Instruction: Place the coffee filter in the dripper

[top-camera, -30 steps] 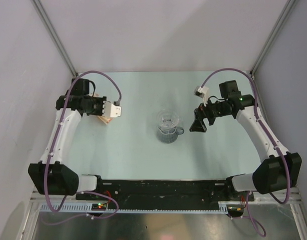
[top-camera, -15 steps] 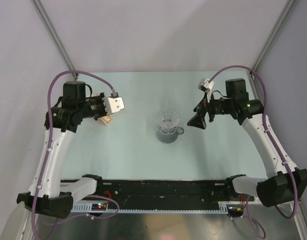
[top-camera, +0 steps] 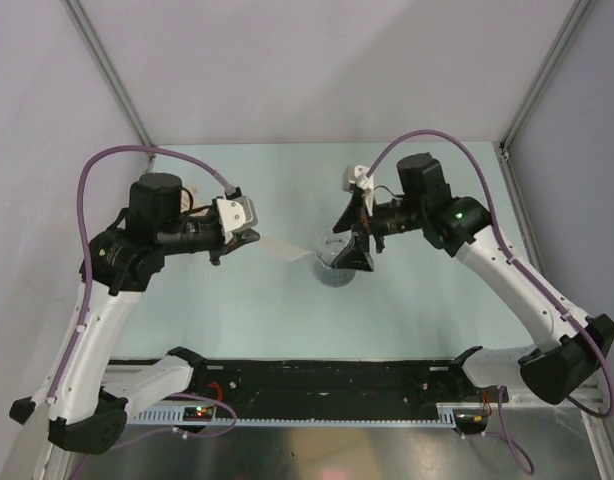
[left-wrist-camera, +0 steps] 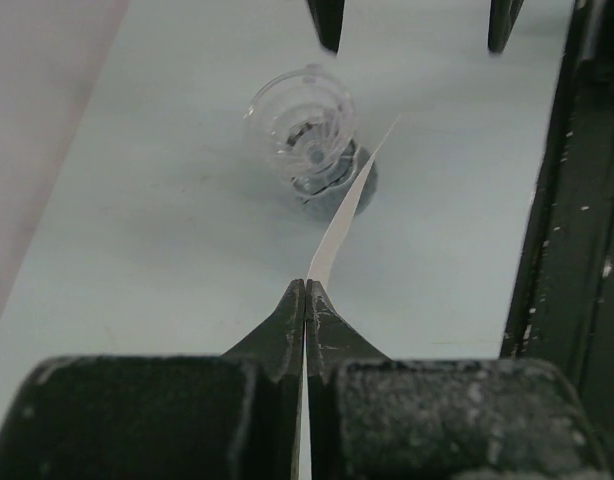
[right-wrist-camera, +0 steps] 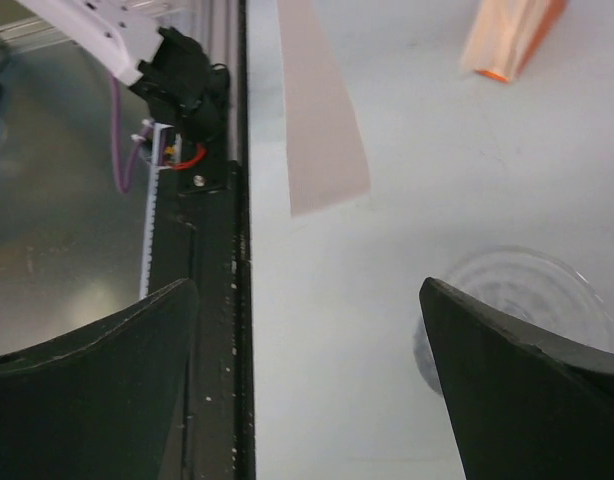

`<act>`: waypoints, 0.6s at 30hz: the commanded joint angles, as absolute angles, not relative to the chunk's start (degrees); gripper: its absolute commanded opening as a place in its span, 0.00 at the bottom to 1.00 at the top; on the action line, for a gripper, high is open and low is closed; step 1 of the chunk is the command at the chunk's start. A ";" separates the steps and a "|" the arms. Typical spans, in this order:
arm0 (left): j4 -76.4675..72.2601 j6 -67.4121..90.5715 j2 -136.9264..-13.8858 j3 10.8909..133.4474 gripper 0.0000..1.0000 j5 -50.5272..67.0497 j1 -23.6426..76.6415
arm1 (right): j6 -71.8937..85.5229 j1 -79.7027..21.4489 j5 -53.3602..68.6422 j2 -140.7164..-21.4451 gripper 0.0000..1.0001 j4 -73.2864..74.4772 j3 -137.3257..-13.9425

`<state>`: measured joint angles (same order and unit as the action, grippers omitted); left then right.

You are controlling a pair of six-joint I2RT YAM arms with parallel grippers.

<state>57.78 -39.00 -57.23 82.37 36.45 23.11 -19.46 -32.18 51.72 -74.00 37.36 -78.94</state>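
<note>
The coffee filter (left-wrist-camera: pixel 343 212), a thin white paper sheet, shows edge-on in the left wrist view. My left gripper (left-wrist-camera: pixel 307 287) is shut on its near end, and its far tip reaches beside the dripper (left-wrist-camera: pixel 302 128). From above, the left gripper (top-camera: pixel 243 240) holds the filter (top-camera: pixel 283 249) out rightward toward the translucent ribbed dripper (top-camera: pixel 334 268). My right gripper (top-camera: pixel 358 246) hangs open just over the dripper's right side, holding nothing. In the right wrist view the gripper (right-wrist-camera: pixel 309 288) is wide open. The dripper (right-wrist-camera: pixel 517 285) sits partly behind its right finger, and the filter (right-wrist-camera: pixel 319 110) shows farther off.
A tan stack (right-wrist-camera: pixel 512 35) lies on the table beyond the filter in the right wrist view. The black base rail (top-camera: pixel 317 378) runs along the table's near edge. Grey walls close in the back and both sides.
My left gripper has come right from the tan stack toward the dripper with the filter in it. My right gripper has swung left and now hangs over the dripper, still open.
</note>
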 commanded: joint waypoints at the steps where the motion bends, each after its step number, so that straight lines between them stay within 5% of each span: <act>1: 56.84 -30.22 -57.46 85.27 0.00 41.19 24.89 | -13.87 -37.25 53.96 -75.68 1.00 31.64 -81.53; 11: 56.26 -26.08 -56.00 84.92 0.00 45.15 25.44 | -11.21 -46.05 49.43 -80.76 0.93 25.47 -84.11; 18: 56.14 -25.24 -55.36 84.12 0.00 44.10 25.52 | -4.93 -46.98 49.53 -82.10 0.16 20.54 -83.89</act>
<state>57.58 -27.33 -56.31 83.74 42.87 25.04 -9.82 -46.52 49.95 -81.89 25.80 -81.60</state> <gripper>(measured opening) 0.003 0.353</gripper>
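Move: The coffee filter is already pinched in the shut left gripper, its middle about 5 cm to that hand's right, level fore and aft, and 3 cm lower. From the open right hand, the filter's middle lies some 11 cm left, about 1 cm back, at the same height. The dripper is about 12 cm ahead, 2 cm left and 15 cm below the right hand; the glass jug stands directly under it, 24 cm below the hand. Bring the open right gripper level to the left about 8 cm and back about 4 cm, away from above the dripper area and up to the filter's free side, turning it some 10 degrees counter-clockwise; near the end close its fingers most of the way with the paper between them. Keep the filter pinched in the left hand meanwhile, easing that hand back 3 cm, slightly right and up. ##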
